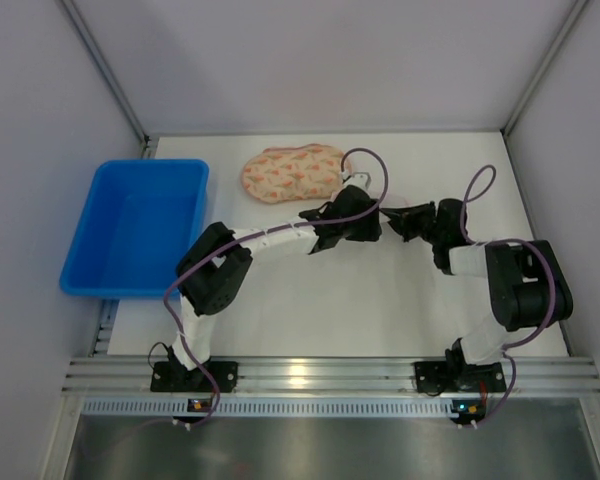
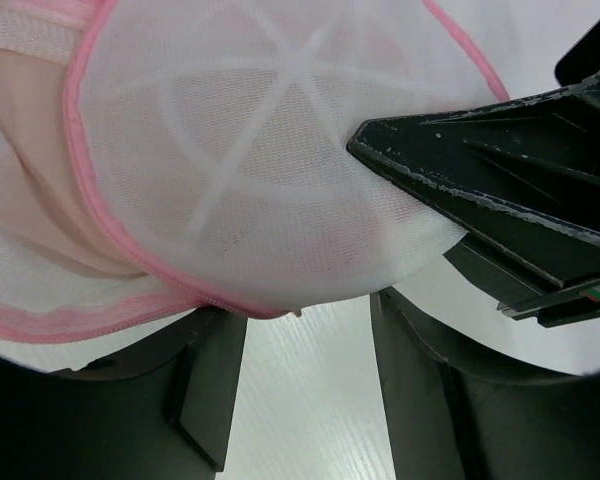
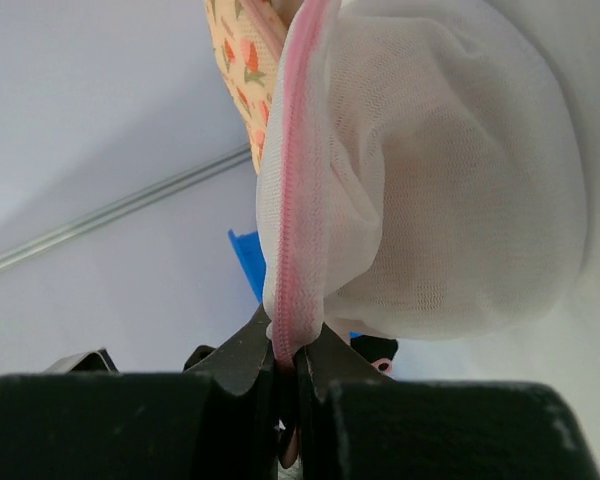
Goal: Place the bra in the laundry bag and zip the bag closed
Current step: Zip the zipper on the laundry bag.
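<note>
A pouch [image 1: 290,172], orange with a small print, lies at the back of the table; one edge of it shows in the right wrist view [image 3: 242,50]. The laundry bag [image 2: 270,150] is white mesh with a pink zipper edge [image 3: 298,200]. My right gripper [image 3: 292,362] is shut on that zipper edge and holds the bag up; in the top view it sits at mid-table [image 1: 398,218]. My left gripper [image 2: 305,385] is open, with the bag's lower rim just above its fingers and only bare table between them. From above it is right of the pouch [image 1: 372,212].
A blue bin [image 1: 135,225] stands at the left of the white table [image 1: 330,300]. Grey walls close the back and both sides. The right gripper's black fingers [image 2: 480,190] cross the left wrist view, pressed against the bag.
</note>
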{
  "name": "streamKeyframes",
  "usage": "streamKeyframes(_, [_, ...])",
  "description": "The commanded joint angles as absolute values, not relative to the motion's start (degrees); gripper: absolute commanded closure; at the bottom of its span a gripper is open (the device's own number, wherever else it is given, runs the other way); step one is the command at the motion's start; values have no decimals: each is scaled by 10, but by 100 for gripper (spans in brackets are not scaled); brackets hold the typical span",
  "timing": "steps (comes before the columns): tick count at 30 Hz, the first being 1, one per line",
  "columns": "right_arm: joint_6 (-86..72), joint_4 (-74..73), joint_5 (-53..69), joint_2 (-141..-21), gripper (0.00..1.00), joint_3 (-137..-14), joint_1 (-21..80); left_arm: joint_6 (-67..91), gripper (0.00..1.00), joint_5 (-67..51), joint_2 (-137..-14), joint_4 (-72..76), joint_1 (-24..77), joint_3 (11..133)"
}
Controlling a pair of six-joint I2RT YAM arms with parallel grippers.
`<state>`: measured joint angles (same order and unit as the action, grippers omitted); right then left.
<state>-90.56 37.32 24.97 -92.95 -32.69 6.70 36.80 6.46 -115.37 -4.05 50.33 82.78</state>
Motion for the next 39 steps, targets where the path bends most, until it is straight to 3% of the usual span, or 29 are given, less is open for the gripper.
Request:
streamKeyframes(1, [-912, 390, 229, -906, 100, -312, 48, 350, 43, 54, -1148, 40, 502, 851])
streamKeyframes(18, [-911, 374, 236, -902, 100, -315, 49, 383, 60, 61, -1190, 48, 504, 877])
streamKeyframes(32, [-881, 356, 243, -897, 100, -323, 44, 349, 99, 54, -1134, 20, 497, 824])
streamKeyframes(39, [-807, 272, 279, -910, 100, -374, 25, 301, 100, 33, -1080, -46, 462, 751])
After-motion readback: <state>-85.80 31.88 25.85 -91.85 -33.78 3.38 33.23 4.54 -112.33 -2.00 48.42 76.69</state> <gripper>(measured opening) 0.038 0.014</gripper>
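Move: The laundry bag's pink zip corner sits almost between the half-open left fingers, about 1 cm ahead and level with them. The right gripper's tips, shut on the bag, are some 3 cm ahead and 4 cm right of the left hand, slightly higher; the bra inside lies about 6 cm ahead and 2 cm left, and the printed pouch roughly 12 cm ahead, 19 cm left, 6 cm lower. From the right hand the zip corner is about 2 cm back and 4 cm left, slightly lower. Around the laundry bag's pink zip corner the left fingers close from a bit over half open, the hand first easing about 2 cm right and 1 cm forward and pausing there; it then draws quickly about 4.5 cm left, sinking 1 cm, away from the corner as the fingers shut fully. The right hand keeps its pinch on the bag's zip edge and carries it some 2 cm right early on. ##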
